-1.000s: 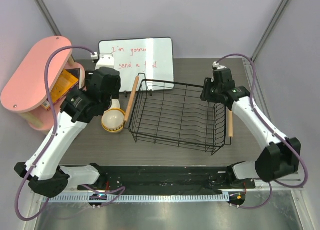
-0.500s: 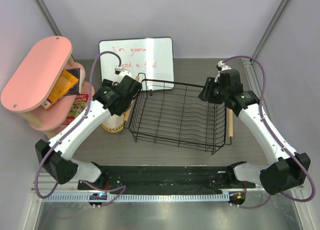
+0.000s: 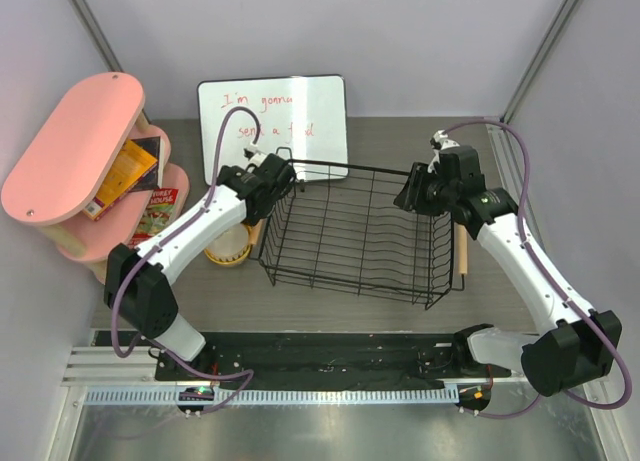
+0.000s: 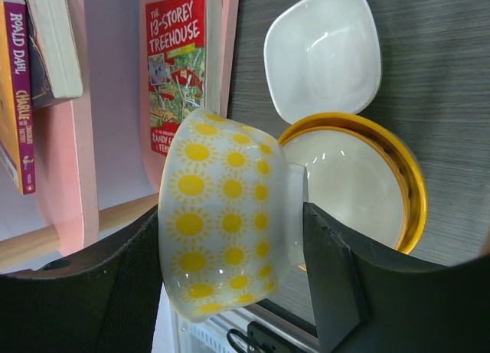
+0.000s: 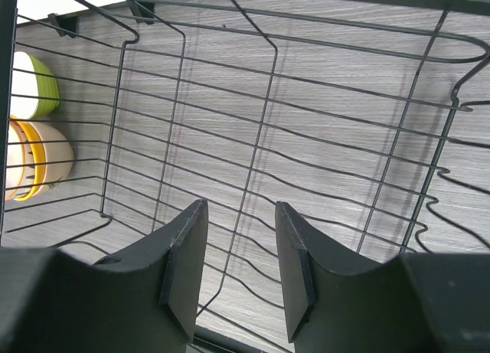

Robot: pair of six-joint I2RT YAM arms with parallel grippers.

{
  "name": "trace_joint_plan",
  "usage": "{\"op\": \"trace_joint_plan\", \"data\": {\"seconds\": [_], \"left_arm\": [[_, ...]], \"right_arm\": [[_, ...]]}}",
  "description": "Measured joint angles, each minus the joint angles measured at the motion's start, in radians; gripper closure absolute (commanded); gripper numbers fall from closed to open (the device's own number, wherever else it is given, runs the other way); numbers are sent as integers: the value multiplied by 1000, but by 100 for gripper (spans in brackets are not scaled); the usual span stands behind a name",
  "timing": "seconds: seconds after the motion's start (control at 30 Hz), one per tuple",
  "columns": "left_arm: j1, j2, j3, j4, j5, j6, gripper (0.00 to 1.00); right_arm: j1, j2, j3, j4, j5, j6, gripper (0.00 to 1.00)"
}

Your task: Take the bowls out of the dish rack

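My left gripper (image 4: 230,250) is shut on a white bowl with yellow suns (image 4: 222,215), held on its side above the table. Below it stand an orange-yellow bowl (image 4: 360,184) and a white squarish bowl (image 4: 323,54). From above, the left gripper (image 3: 266,181) hangs by the far left corner of the black dish rack (image 3: 355,271); the held bowl is hidden under the wrist. The orange-yellow bowl (image 3: 228,247) sits left of the rack. My right gripper (image 5: 239,215) is open and empty over the rack's wire floor (image 5: 321,138). A lime green bowl (image 5: 34,85) shows beyond the rack's side wires.
A pink oval shelf (image 3: 70,146) with books (image 4: 180,70) stands at the left. A whiteboard (image 3: 275,116) lies behind the rack. The rack's wooden handles (image 3: 262,196) run along its left and right sides. A stacked orange and beige bowl (image 5: 38,165) sits outside the rack.
My left gripper has moved down over the orange-yellow bowl, just left of the rack's far left corner, with its elbow swinging right. The right gripper has barely shifted.
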State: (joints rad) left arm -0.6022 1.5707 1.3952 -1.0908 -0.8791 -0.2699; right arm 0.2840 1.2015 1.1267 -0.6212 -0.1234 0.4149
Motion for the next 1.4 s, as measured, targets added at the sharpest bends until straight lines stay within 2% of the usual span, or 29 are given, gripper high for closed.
{"op": "trace_joint_plan", "data": {"seconds": [0.53, 0.63, 0.67, 0.77, 0.87, 1.03, 1.1, 1.13, 1.4], "left_arm": [[3, 19, -108, -36, 53, -64, 98], [2, 33, -108, -36, 56, -66, 79], [2, 38, -108, -36, 58, -66, 65], [2, 45, -108, -36, 61, -67, 47], [0, 46, -106, -36, 60, -68, 41], [-1, 46, -103, -36, 58, -69, 21], [-5, 46, -103, -36, 55, -68, 19], [-5, 46, -103, -35, 55, -68, 14], [-13, 46, -103, -37, 46, -78, 6]], "right_arm": [[0, 0, -32, 14, -6, 8, 52], [0, 0, -40, 16, -7, 8, 52], [0, 0, -45, 16, -7, 8, 52], [0, -2, -60, 17, -7, 8, 51], [0, -2, -70, 16, -7, 8, 51], [0, -2, -72, 21, -11, 8, 51], [0, -2, -72, 23, -13, 7, 51], [0, -2, -72, 23, -14, 8, 51], [0, -2, -80, 29, -21, 8, 50]]}}
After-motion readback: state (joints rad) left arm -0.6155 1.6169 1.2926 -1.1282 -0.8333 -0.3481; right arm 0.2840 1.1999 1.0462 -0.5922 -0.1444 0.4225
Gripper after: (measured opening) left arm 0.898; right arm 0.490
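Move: The stack of the yellow bowl and leaf bowl lies under the left hand, which already holds the sun bowl: about 10 cm below, roughly 2 cm back and 1 cm right. The white square bowl stands some 10 cm ahead of the stack; the rack's left handle is about 3 cm ahead and 8 cm right of the hand, 6 cm lower. From the right hand the stack lies about 34 cm left, 3 cm back and 12 cm down. The sun bowl, still pinched on its side in the left fingers, comes down against the leaf bowl in the stack as the left hand sinks about 5 cm and draws back some 2 cm, tipping down by roughly 10 degrees. The hand then stays put and spreads its fingers, one coming clear of the bowl. The empty right hand sinks about 2.5 cm towards the rack, fingers still part open. ##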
